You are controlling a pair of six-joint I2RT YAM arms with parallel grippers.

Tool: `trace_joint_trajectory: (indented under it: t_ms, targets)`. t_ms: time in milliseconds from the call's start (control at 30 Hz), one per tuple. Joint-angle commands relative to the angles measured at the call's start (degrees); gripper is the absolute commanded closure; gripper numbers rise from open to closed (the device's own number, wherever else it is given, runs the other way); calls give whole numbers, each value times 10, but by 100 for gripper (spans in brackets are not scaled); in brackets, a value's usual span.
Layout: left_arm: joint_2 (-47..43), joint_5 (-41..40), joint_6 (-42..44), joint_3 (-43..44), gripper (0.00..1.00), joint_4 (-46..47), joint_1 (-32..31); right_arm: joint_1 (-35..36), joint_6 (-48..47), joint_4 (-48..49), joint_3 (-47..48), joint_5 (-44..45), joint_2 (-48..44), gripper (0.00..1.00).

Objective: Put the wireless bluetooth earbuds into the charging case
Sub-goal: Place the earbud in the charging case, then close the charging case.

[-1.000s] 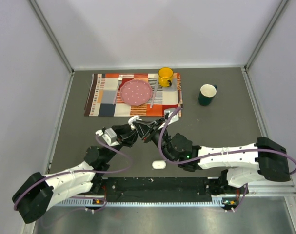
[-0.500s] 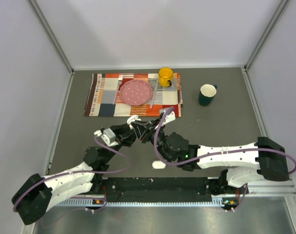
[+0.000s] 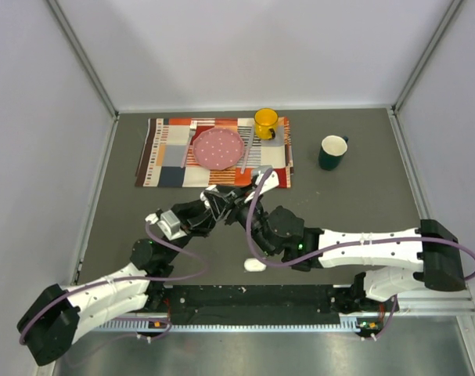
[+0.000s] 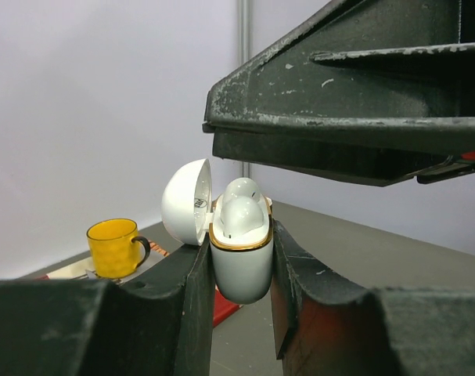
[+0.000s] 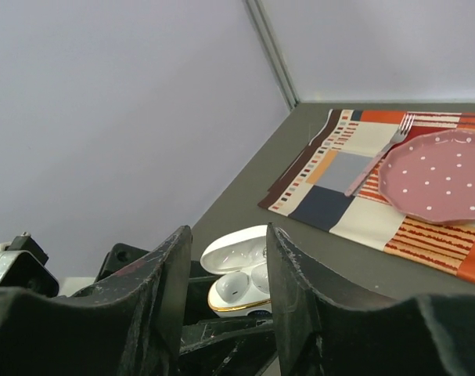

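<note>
My left gripper (image 4: 239, 301) is shut on a white charging case (image 4: 239, 266) with a gold rim and holds it upright above the table. The case's lid (image 4: 186, 204) is flipped open to the left. Two white earbuds (image 4: 241, 215) sit in its wells. My right gripper (image 5: 225, 294) is open and empty, just above the case (image 5: 245, 291), its finger (image 4: 354, 125) overhead in the left wrist view. In the top view both grippers (image 3: 218, 202) (image 3: 239, 205) meet just below the mat. A second white case (image 3: 255, 265) lies shut near the front edge. No other earbuds show.
A striped placemat (image 3: 168, 153) at the back holds a pink dotted plate (image 3: 218, 148), a fork (image 5: 378, 160) and a yellow mug (image 3: 266, 123). A dark green mug (image 3: 332, 152) stands at the back right. Grey walls ring the table.
My right gripper has drifted a little toward the mat and to the left. The case stays in my left gripper.
</note>
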Motion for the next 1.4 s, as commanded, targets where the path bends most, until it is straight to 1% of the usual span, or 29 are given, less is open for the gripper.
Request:
trace_joint_trajectory:
  t_ms: [0,133,167,233,267,300,333,367,400,433,467,500,533,567,633,667,700,733,767,833,933,1100,1233,1367]
  targets:
    - [-16,4,6,-6,100,26,-2,4,-29,10,29,-12,-30,56]
    - [-20,5,8,-10,100,13,-2,5,-46,-5,48,-37,-49,49]
    - [-21,8,9,-12,100,13,-2,4,-47,-14,55,-43,-51,46]
    - [-24,9,9,-15,100,10,-2,4,-51,-40,58,-44,-63,36]
    - [-28,11,10,-17,100,5,-2,4,-51,-49,59,-32,-69,29]
    - [-34,12,10,-18,100,3,-2,5,-49,-59,60,-29,-78,25]
    - [-37,12,11,-21,100,-2,-2,5,-49,-83,60,-22,-85,19]
    - [-40,16,11,-22,100,-8,-2,4,-47,-99,63,3,-90,5]
    - [-49,18,12,-23,100,-12,-2,4,-33,-123,68,22,-95,2]
    - [-53,23,13,-27,100,-17,-2,1,-23,-185,76,39,-101,1]
    - [-64,31,13,-28,100,-28,-2,-5,-6,-245,108,48,-102,1]
    - [-70,36,12,-28,100,-33,-3,-29,43,-300,127,42,-100,1]
    - [-75,46,14,-28,100,-41,-2,-43,69,-406,148,17,-95,1]
    - [-87,54,16,-28,100,-53,-2,-58,84,-439,174,-2,-93,1]
    - [-96,88,22,-25,100,-67,-2,-93,101,-481,183,-53,-92,1]
    - [-103,100,24,-24,100,-72,-2,-104,105,-511,190,-102,-92,1]
    - [-108,132,25,-22,100,-82,-2,-124,115,-525,192,-127,-92,1]
    - [-110,144,25,-21,100,-85,-2,-131,115,-529,193,-191,-94,1]
    - [-117,156,25,-21,100,-90,-2,-137,113,-532,190,-218,-94,1]
    - [-122,176,25,-19,100,-98,-2,-142,109,-534,189,-246,-93,1]
    - [-125,193,25,-17,100,-99,-2,-142,101,-535,194,-275,-80,1]
    - [-119,208,39,-6,100,-114,-2,-142,109,-535,204,-297,-52,1]
    - [-110,212,43,-2,100,-119,-2,-141,108,-525,197,-316,-50,1]
    - [-99,214,39,-1,100,-104,-2,-142,102,-521,193,-327,-47,1]
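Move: The open charging case, both earbuds in it, is held at the left hand's fingertips, about 1 cm ahead, 1 cm right and 1 cm above its hand point. From the right hand the case is some 2 cm ahead, 2 cm left and 2 cm below. On the table, roughly 32 cm below the right hand, a white box lies about 7 cm back and 8 cm right, and a loose earbud 6 cm ahead and 5 cm right. Right hand opens fully, arcs up-right, then sinks 9 cm, tipping down, as left draws case back 6 cm. ##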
